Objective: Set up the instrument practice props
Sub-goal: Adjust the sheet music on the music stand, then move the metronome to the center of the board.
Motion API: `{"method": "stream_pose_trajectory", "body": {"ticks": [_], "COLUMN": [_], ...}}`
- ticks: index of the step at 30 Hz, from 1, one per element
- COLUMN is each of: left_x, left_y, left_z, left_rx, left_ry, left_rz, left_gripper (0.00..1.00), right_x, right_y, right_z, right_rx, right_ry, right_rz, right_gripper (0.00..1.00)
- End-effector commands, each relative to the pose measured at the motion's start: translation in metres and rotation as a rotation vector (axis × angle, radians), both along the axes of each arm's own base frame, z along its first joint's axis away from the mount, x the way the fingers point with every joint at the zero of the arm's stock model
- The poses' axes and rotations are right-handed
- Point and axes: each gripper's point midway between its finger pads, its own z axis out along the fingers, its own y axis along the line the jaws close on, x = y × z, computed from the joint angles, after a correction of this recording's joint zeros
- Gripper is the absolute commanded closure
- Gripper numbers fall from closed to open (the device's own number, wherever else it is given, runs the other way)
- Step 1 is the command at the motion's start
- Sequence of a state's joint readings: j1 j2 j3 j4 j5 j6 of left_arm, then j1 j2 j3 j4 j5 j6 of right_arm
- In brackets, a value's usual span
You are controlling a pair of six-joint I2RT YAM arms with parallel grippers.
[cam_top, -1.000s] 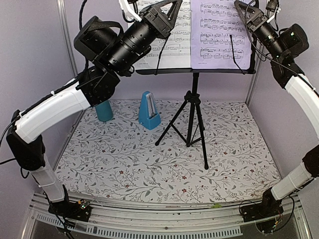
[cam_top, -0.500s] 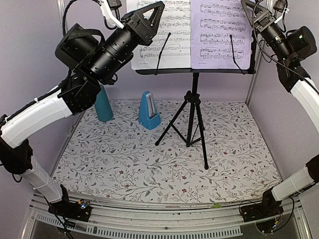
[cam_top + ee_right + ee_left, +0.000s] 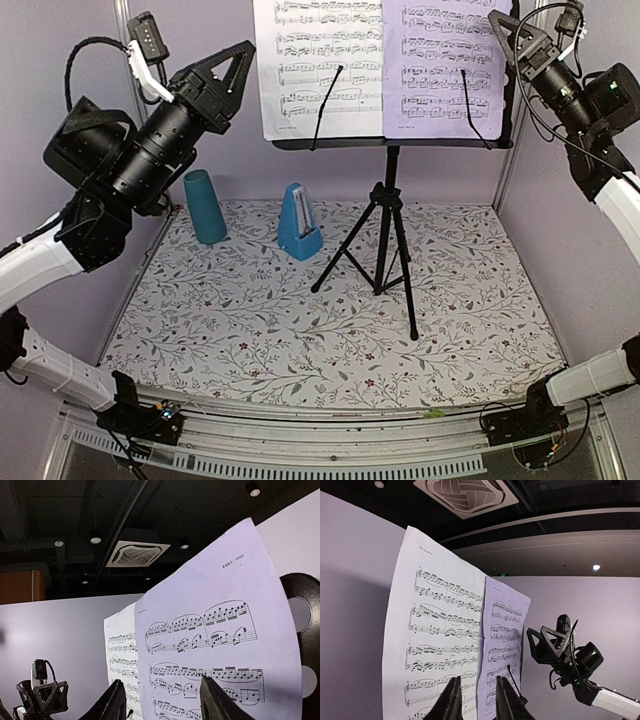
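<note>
The black tripod music stand (image 3: 390, 225) stands at the back of the mat. On its tray the white sheet (image 3: 320, 65) and the lavender sheet (image 3: 445, 65) rest side by side, each behind a thin black holder wire. The small blue metronome (image 3: 299, 222) sits on the mat left of the tripod. My left gripper (image 3: 240, 78) hovers left of the white sheet (image 3: 440, 630), open and holding nothing. My right gripper (image 3: 512, 35) hovers just right of the lavender sheet (image 3: 215, 630), open, with nothing held. The jaws of both point at the pages.
A tall teal cup (image 3: 205, 206) stands at the back left, near the metronome. Purple walls close in the back and both sides. The floral mat (image 3: 330, 320) covers the table. The tripod's legs spread toward the middle of the mat.
My left gripper has drawn back leftward and down from the white sheet. My right gripper has pulled slightly right, off the lavender sheet. Both sets of jaws have widened.
</note>
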State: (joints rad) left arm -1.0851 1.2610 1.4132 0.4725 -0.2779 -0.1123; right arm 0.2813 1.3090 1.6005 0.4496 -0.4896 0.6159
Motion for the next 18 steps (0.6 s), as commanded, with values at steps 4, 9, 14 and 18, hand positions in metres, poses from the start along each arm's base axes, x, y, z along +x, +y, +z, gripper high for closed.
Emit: {"method": "stream_pose_trajectory", "body": {"ticks": [4,9,14,18], "left_x": [0.016,0.025,0.038,0.054], "left_y": [0.045,0.078,0.097,0.094], "left_z": [-0.058,-0.104,-0.152,-0.192], "left_rx": [0.039,0.038,0.078,0.147], "left_ry": [0.161,0.278,0.386,0.464], "left_rz": [0.148,0.216,0.268,0.289], "left_gripper": [0.72,0.68,0.55,0.40], "right_x": [-0.030,-0.037,-0.036,-0.039], "right_y": [-0.010,-0.018,-0.028,-0.036], "right_z": [-0.023,-0.065,-0.128,-0.179], "right_rx": [-0.055,-0.092,-0.144,-0.161], "right_ry": [0.026,0.109,0.244,0.347], "right_rz": [-0.051,-0.109,-0.175,-0.212], "right_gripper": [0.38,0.25,0.01,0.01]}}
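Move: The white sheet stands on the music stand about 17 cm ahead of the left hand and 18 cm to its right, nearly level with it. The left page clip is 14 cm ahead, 19 cm right and 10 cm below. For the right hand, the purple sheet is roughly 8 cm ahead, 10 cm left and 3 cm below; the right page clip is some 6 cm ahead, 6 cm left and 12 cm below. Downward and outward, both empty hands leave the music stand. The left sinks about 15 cm while swinging left and slightly forward, its wrist tipping down and turning counter-clockwise, its fingers opening partway. The right first backs off from the purple sheet as it sinks, then drops nearly straight, about 13 cm in all, tipping down as its fingers spread wide. ##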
